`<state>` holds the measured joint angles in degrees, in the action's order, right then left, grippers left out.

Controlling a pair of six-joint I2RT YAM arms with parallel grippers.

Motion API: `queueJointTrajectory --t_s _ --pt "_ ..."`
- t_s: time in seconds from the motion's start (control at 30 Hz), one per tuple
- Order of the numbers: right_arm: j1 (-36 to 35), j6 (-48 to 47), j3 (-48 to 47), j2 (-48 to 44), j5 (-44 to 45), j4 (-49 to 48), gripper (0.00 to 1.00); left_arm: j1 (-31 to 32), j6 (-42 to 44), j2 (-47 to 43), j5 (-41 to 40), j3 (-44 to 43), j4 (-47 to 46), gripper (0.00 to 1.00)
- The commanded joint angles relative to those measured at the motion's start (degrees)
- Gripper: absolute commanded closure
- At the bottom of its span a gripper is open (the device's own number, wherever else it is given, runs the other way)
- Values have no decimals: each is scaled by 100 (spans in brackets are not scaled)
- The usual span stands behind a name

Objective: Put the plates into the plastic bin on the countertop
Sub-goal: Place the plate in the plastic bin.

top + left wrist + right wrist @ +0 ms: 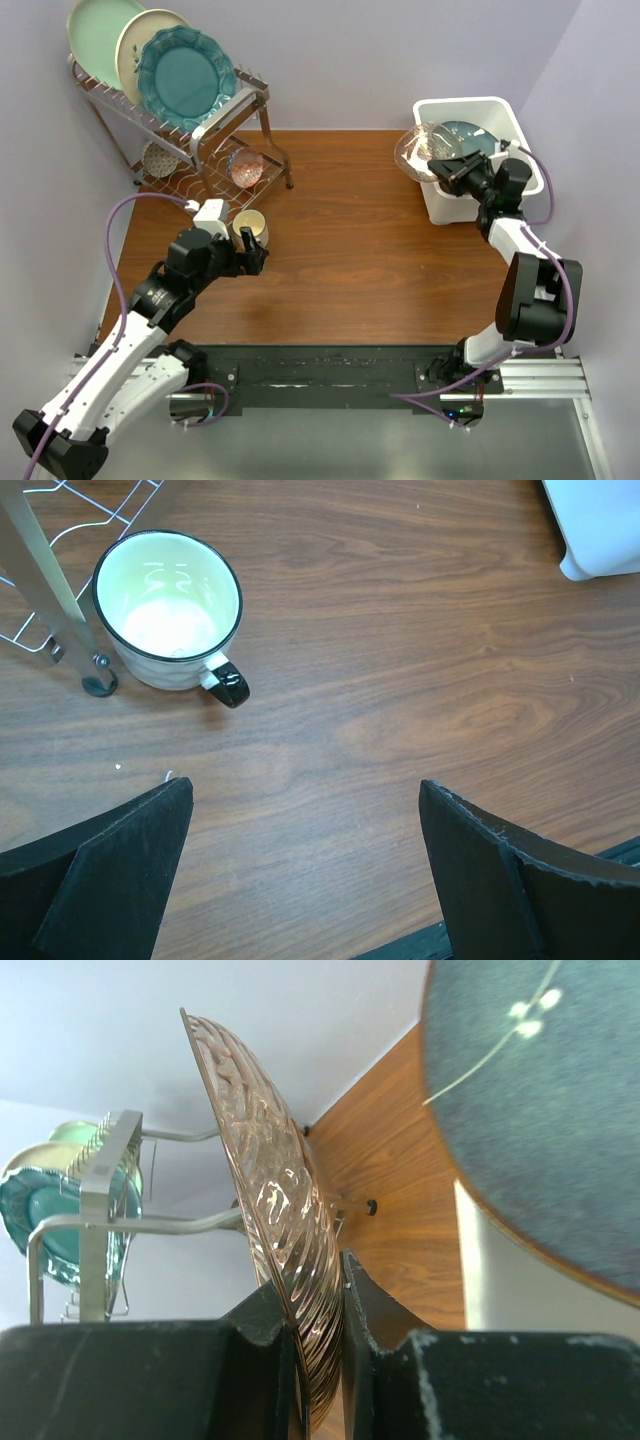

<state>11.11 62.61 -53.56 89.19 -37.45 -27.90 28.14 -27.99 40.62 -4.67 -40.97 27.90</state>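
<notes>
A clear, pink-tinted ribbed glass plate (420, 150) is held nearly flat over the left rim of the white plastic bin (470, 103). My right gripper (445, 172) is shut on its rim. In the right wrist view the plate (265, 1160) stands pinched between the fingers of the right gripper (318, 1300). A dark teal plate (470, 135) with a thin white sprig lies inside the bin, and the right wrist view shows this teal plate (540, 1110) at the upper right. My left gripper (305, 810) hangs open over the bare countertop (400, 680), holding nothing.
A small cream cup (248, 226) with a black rim stands just beyond the left gripper. Behind it is a wire rack (215, 125) with three upright plates on top. On its lower shelf are a dotted plate (160, 158) and a pink one (248, 168).
</notes>
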Motion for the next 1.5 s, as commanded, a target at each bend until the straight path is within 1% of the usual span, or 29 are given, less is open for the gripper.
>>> queueJointTrajectory --t_s 0.0,0.2,0.43,0.53,0.57,0.7,0.83,0.93,1.03,1.13,1.17,1.27,1.37,1.4,1.47 --pt "206 234 -374 2 -263 -322 100 -72 13 60 71 -16 -188 0" --pt "558 418 -523 107 -245 -312 100 -81 30 183 89 -16 -180 0" --pt "831 489 -1051 582 -78 -58 100 -81 30 236 62 -34 -145 1" --pt "857 480 -1288 907 97 100 100 -81 30 183 62 -25 -162 0" --pt "857 524 -1349 1142 115 92 100 -81 22 166 45 -8 -162 1" --pt "884 866 -1666 1592 238 -66 100 -81 -22 104 -43 1 -188 2" --pt "892 578 -1912 1751 440 276 100 -81 -31 156 -140 -7 -153 2" --pt "910 682 -1807 1743 449 110 98 -81 -40 166 -192 -25 -101 2" --pt "936 604 -1947 1786 414 249 96 -89 -49 130 -210 -7 -127 2" --pt "971 559 -1974 1716 388 338 89 -81 -49 148 -201 -7 -127 2" --pt "980 542 -1965 1655 449 399 83 -81 -49 157 -201 -7 -127 2" --pt "1007 323 -2079 1558 537 767 76 -81 -49 165 -184 1 -144 2" --pt "1016 103 -2211 1488 634 1119 64 -81 -49 157 -184 1 -136 2" --pt "1016 50 -2203 1470 703 1146 58 -81 -49 148 -210 1 -136 2" --pt "1016 -55 -2220 1435 774 1382 51 -81 -49 130 -210 1 -144 2"
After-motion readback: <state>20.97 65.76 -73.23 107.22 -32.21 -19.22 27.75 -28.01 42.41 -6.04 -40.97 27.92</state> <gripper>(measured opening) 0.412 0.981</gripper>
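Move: Just off the left side of the bin, the right hand grips the clear plate. The bin's middle lies about 8 cm to its right and 5 cm ahead, some 10 cm below. Inside it the grey-blue plate tops the stack, about 6 cm to the hand's right, 5 cm ahead and 6 cm down. From the idle left hand the bin is roughly 55 cm to the right and 27 cm ahead, about 8 cm lower. Carrying the clear plate in over the bin, the right hand goes some 12 cm right and 8 cm forward, rising slightly at first and then sinking about 5 cm towards the grey-blue plate. The wrist turns clockwise some 15 degrees and tips down a little. Once down, the nearly shut fingers part to almost half open, releasing their pinch on the rim while the hand eases farther right. ##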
